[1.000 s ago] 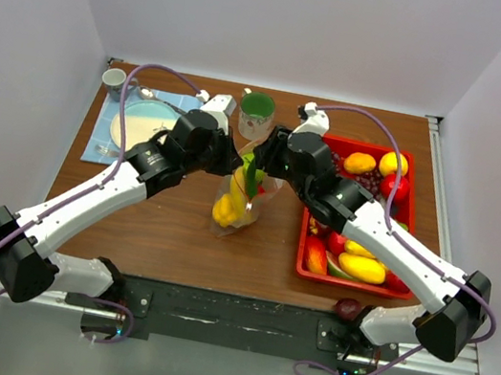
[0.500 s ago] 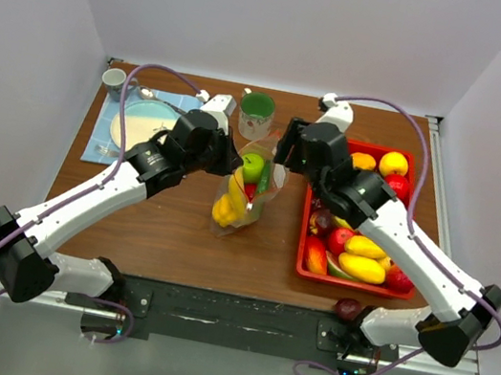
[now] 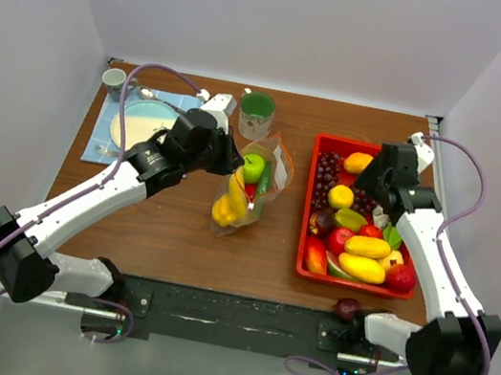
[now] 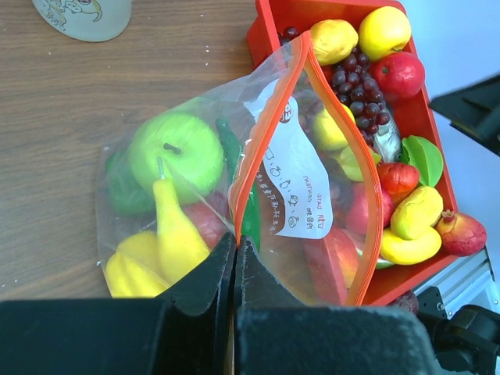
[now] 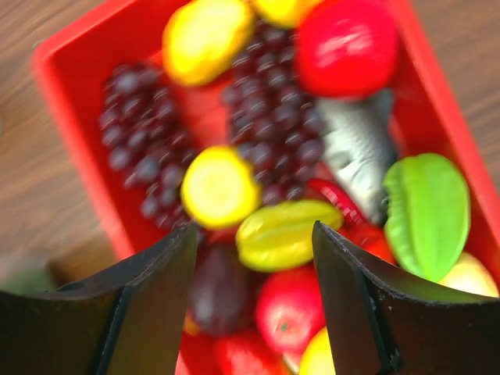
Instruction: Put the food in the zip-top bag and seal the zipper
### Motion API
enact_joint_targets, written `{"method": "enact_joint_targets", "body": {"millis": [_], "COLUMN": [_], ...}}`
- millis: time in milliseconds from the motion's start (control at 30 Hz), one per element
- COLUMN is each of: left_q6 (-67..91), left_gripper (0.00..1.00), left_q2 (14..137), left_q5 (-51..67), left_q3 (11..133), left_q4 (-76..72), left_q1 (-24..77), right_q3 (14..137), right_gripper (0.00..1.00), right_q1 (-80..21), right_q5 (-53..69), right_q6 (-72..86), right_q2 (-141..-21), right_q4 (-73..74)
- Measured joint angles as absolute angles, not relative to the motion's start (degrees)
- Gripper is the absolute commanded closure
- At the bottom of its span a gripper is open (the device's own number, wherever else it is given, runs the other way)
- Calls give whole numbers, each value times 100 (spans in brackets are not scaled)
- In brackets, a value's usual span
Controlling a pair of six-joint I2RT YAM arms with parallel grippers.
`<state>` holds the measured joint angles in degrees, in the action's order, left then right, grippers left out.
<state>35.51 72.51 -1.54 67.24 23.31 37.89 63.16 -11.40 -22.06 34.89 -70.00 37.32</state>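
The clear zip-top bag [image 3: 249,187] lies mid-table, its mouth held open; it also shows in the left wrist view [image 4: 234,195]. Inside are a green apple [image 4: 176,148], a yellow pear [image 4: 176,226] and other food. My left gripper [image 4: 235,238] is shut on the orange-red zipper [image 4: 251,156] at the mouth's left end. My right gripper [image 5: 254,238] is open and empty above the red tray [image 3: 301,255], over a yellow-green star fruit [image 5: 285,233], a yellow fruit [image 5: 219,187] and purple grapes [image 5: 273,101].
A green-filled cup [image 3: 256,114] stands behind the bag. A plate on a blue cloth [image 3: 141,120] and a small mug [image 3: 113,80] sit at the back left. A dark purple fruit [image 3: 347,308] lies by the table's front edge.
My right gripper has left the bag's mouth and swung right to above the tray. A long green vegetable now lies in the bag. My left gripper has kept its hold.
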Motion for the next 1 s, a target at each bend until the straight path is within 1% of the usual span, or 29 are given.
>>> {"method": "enact_joint_targets", "body": {"millis": [133,267,333,400,433,467,633,833,1000], "left_q6": [3551,3546,3544,3542,3540,3540,3538,3535,3535], "left_gripper": [100,100,100,100,100,100,100,100,100], "left_q2": [7242,7223,7207,7185,7179,7175,7172,7172,7172], "left_q5": [-126,-106,-102,-102,-99,-97,-80,-73,-67], "left_q3": [6707,6694,6685,6672,6670,6665,6663,6663,6663], "left_q4": [2318,2320,2320,2322,2324,2324,2322,2322,2320], "left_q1": [3789,3789,3789,3789,3789,3789,3789,3789,3776], "right_q3": [6331,6554,6676,6794,6873,6941,7332,7841,7909], "right_gripper": [27,26,19,15,11,8,1,2,2], "right_q1": [-537,-303,-209,-128,-91,-67,-14,-14,1], "right_q5": [-1990,-1981,-2029,-2141,-2200,-2255,-2617,-2816,-2899], "right_q6": [3457,3433,3382,3295,3229,3181,2842,2447,2204], "right_q2": [-7671,-8493,-8838,-9067,-9155,-9205,-9356,-9832,-10202], "right_q4": [3264,3055,2969,2952,2965,2969,2971,2969,2963]}}
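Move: The empty right hand is over the tray, with the red apple about 13 cm ahead, 11 cm to its right and 12 cm below. The yellow apple stands some 7 cm farther out than the red one, the mango about 18 cm straight ahead of the hand, and the silver fish 5 cm ahead and 9 cm right. From the left hand the red apple is roughly 17 cm ahead and 43 cm right. The right hand sweeps about 14 cm forward-right and sinks some 7 cm towards the red apple, fingers opening wide. ##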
